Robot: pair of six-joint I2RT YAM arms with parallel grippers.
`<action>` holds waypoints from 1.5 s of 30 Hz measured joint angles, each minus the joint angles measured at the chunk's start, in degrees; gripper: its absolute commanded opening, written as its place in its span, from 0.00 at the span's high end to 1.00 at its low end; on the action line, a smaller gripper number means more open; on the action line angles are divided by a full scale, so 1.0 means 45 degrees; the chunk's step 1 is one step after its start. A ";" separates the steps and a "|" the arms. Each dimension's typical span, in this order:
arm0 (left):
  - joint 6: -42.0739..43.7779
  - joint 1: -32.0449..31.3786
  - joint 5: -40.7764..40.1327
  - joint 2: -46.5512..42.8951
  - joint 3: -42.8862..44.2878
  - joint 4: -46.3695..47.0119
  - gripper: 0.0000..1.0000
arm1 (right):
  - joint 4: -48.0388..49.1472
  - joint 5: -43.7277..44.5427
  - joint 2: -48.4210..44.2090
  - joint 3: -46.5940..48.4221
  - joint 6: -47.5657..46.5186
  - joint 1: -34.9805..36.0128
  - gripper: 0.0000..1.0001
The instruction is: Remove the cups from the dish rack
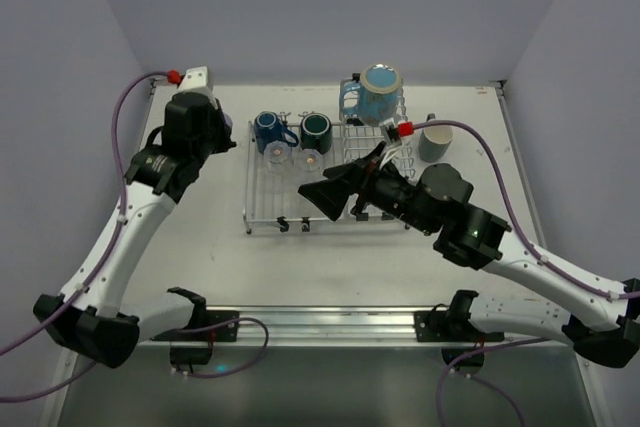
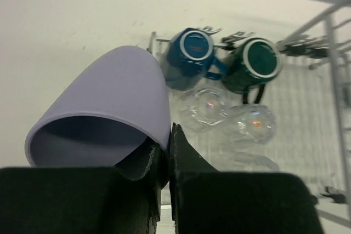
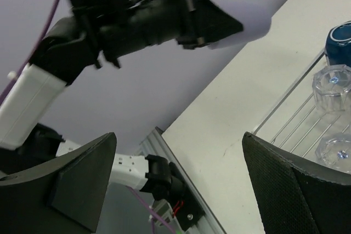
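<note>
My left gripper (image 2: 169, 154) is shut on the rim of the lavender tumbler (image 2: 109, 102) and holds it tilted above the table, left of the dish rack (image 1: 262, 192). In the top view this gripper (image 1: 222, 133) is at the rack's far left corner and hides most of the tumbler. A blue mug (image 1: 268, 130), a dark green mug (image 1: 316, 129) and two clear glasses (image 1: 277, 152) stand at the rack's far end. A light-blue mug (image 1: 378, 93) sits on the raised tined part. My right gripper (image 1: 345, 179) is open and empty above the rack's middle.
A grey-green mug (image 1: 436, 142) stands on the table right of the rack. The right wrist view shows the left arm with the tumbler (image 3: 258, 9), the blue mug (image 3: 340, 39), a glass (image 3: 332, 83) and the table's near rail (image 3: 181, 212).
</note>
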 measured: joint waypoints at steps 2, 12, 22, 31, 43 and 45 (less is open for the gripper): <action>0.0301 0.0583 -0.0141 0.1161 0.0389 -0.0384 1.00 | -0.0670 -0.0126 0.0112 0.0510 -0.0248 0.0233 0.01; 0.0947 0.4362 0.0534 0.5513 0.1715 -0.1088 1.00 | -0.2691 -0.0180 -0.0345 -0.0481 -0.0753 0.1486 0.01; 0.1234 0.6387 0.1103 0.9738 0.3517 -0.2050 1.00 | -0.2919 -0.0189 -0.0568 -0.0850 -0.1103 0.2021 0.01; 0.1554 0.6912 0.1379 1.1006 0.4964 -0.2574 0.91 | -0.2977 -0.0160 0.0311 -0.0845 -0.1477 0.2103 0.01; 0.1928 0.7480 0.1831 1.1424 0.5027 -0.2744 0.57 | -0.3118 0.0078 0.0646 -0.0617 -0.1613 0.2103 0.01; 0.1919 0.7490 0.1919 1.1424 0.5027 -0.2744 0.46 | -0.3196 0.0243 0.0636 -0.0481 -0.1700 0.2103 0.01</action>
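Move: The lavender cup, already gripped at its rim by the left hand, is bound for bare table left of the rack, its resting place about 10 cm ahead, 23 cm left and 27 cm below that hand. The blue mug stands some 15 cm ahead and 5 cm right of the hand, the green mug 12 cm right of that mug; the near glass is 9 cm ahead, 7 cm right. From the right hand, the cup's spot is roughly 25 cm ahead, 40 cm left. The lavender cup is carried down and left, also forward, about 22 cm lower and 20 cm across, away from the rack to the bare table, while the left wrist tips some 40 degrees downward and turns counter-clockwise. Slowing near the table, the left fingers then part and release its rim. The empty right hand, still wide open, sinks about 10 cm and draws back a little, its fingertips tipping down. ##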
